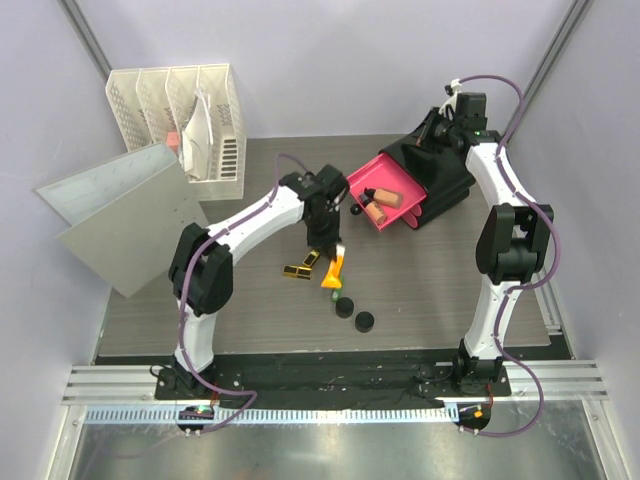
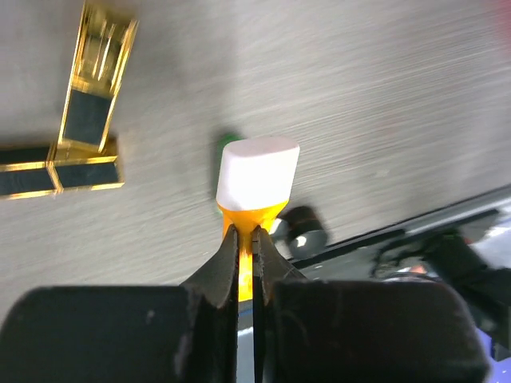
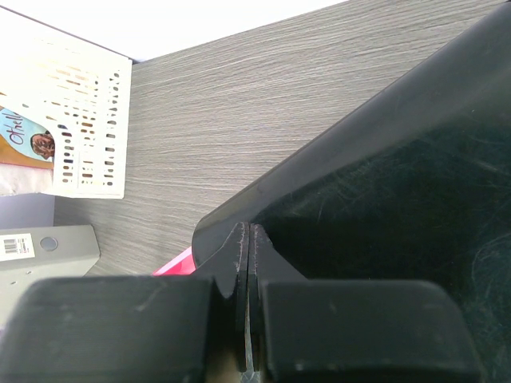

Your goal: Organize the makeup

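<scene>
My left gripper (image 1: 328, 250) (image 2: 246, 231) is shut on the flat end of the orange tube (image 2: 249, 217), whose white cap (image 2: 257, 171) points away from me. Just past the cap peeks the green stick (image 2: 227, 144). Two gold-black lipsticks (image 1: 297, 270) (image 2: 94, 84) lie to the left of the tube. Nearer the front are two round black discs (image 1: 345, 307) (image 1: 366, 321). Two beige foundation bottles (image 1: 383, 198) lie in the open pink drawer (image 1: 400, 180) of the black organizer box (image 1: 445, 180). My right gripper (image 1: 440, 130) (image 3: 249, 233) is shut, its tips against the box top (image 3: 383, 183).
A white file rack (image 1: 185, 115) (image 3: 76, 128) stands at the back left. Grey binders (image 1: 120, 215) lean beside it. The aluminium rail (image 1: 330, 385) with both arm bases runs along the front edge.
</scene>
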### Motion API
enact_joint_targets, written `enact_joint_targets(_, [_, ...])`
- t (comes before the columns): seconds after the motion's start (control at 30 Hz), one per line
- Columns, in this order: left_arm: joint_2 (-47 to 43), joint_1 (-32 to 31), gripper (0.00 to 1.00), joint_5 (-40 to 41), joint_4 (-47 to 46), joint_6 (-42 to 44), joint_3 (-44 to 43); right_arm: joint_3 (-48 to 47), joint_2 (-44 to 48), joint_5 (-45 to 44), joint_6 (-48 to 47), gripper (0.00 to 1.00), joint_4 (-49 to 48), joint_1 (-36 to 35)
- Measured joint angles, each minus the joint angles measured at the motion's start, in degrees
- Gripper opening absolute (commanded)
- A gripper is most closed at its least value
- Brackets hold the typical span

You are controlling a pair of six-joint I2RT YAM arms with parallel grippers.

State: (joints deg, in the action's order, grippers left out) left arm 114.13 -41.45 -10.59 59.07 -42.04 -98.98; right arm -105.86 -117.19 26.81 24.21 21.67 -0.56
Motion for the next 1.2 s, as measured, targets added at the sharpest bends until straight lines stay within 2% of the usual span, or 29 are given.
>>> enact_joint_targets(0.13, [-0.61,0.81,0.00,0.31,0.09,0.79,-8.09,0.00,0.00,0.00,0.00,0.01,0.00,0.00])
enact_joint_targets(0.27, [-3.21,2.38,0.00,-1.68,-3.78,0.50,-10.67,0.00,0.00,0.02,0.00,0.01,0.00,0.00])
enact_joint_targets(0.4, [-5.55,4.72,0.00,-6.03,-14.12,-3.02,-9.44,0.00,-0.09,0.17,0.02,0.01,-0.11,0.00])
enact_joint_targets(0.53, [-4.94,6.93,0.00,-10.05,-27.04,-11.10,-7.91,-0.33,-0.24,0.31,0.04,0.01,0.02,0.00])
enact_joint_targets(0.73, [4.48,7.56,0.00,-9.79,-35.76,-19.47,-18.32,-0.66,-0.57,0.46,0.17,0.01,0.00,0.00])
enact_joint_targets(0.9, [8.66,6.58,0.00,-4.66,-36.17,-23.12,-21.81,-0.66,-0.57,0.48,0.17,0.01,-0.02,0.00])
enact_joint_targets(1.2, [10.14,4.81,0.00,2.51,-35.89,-29.42,-21.92,-0.66,-0.59,0.48,0.17,0.01,-0.02,0.00])
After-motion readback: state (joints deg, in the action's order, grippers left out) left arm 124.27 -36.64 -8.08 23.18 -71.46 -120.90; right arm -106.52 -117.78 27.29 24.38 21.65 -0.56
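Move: The left hand holds the orange tube, gripped near its white cap. The open pink drawer it is taken to lies about 13 cm farther out, 12 cm to the right and 3 cm higher. Two foundation bottles lie in it, some 11 cm ahead of the hand and 10 cm right. Below the hand by 8 cm, the gold lipsticks lie 2 cm ahead and 5 cm left. From the right hand the drawer is about 11 cm back, 8 cm left and 6 cm lower. Forward, up and to the right in one quick sweep, the left hand carries the tube off from above the lipsticks to over the far part of the open pink drawer, some 19 cm out and 10 cm across. It climbs about 18 cm, then sinks a few as it slows. The wrist swings the fingers from pointing down to slanting out rightward, keeping their pinch. ##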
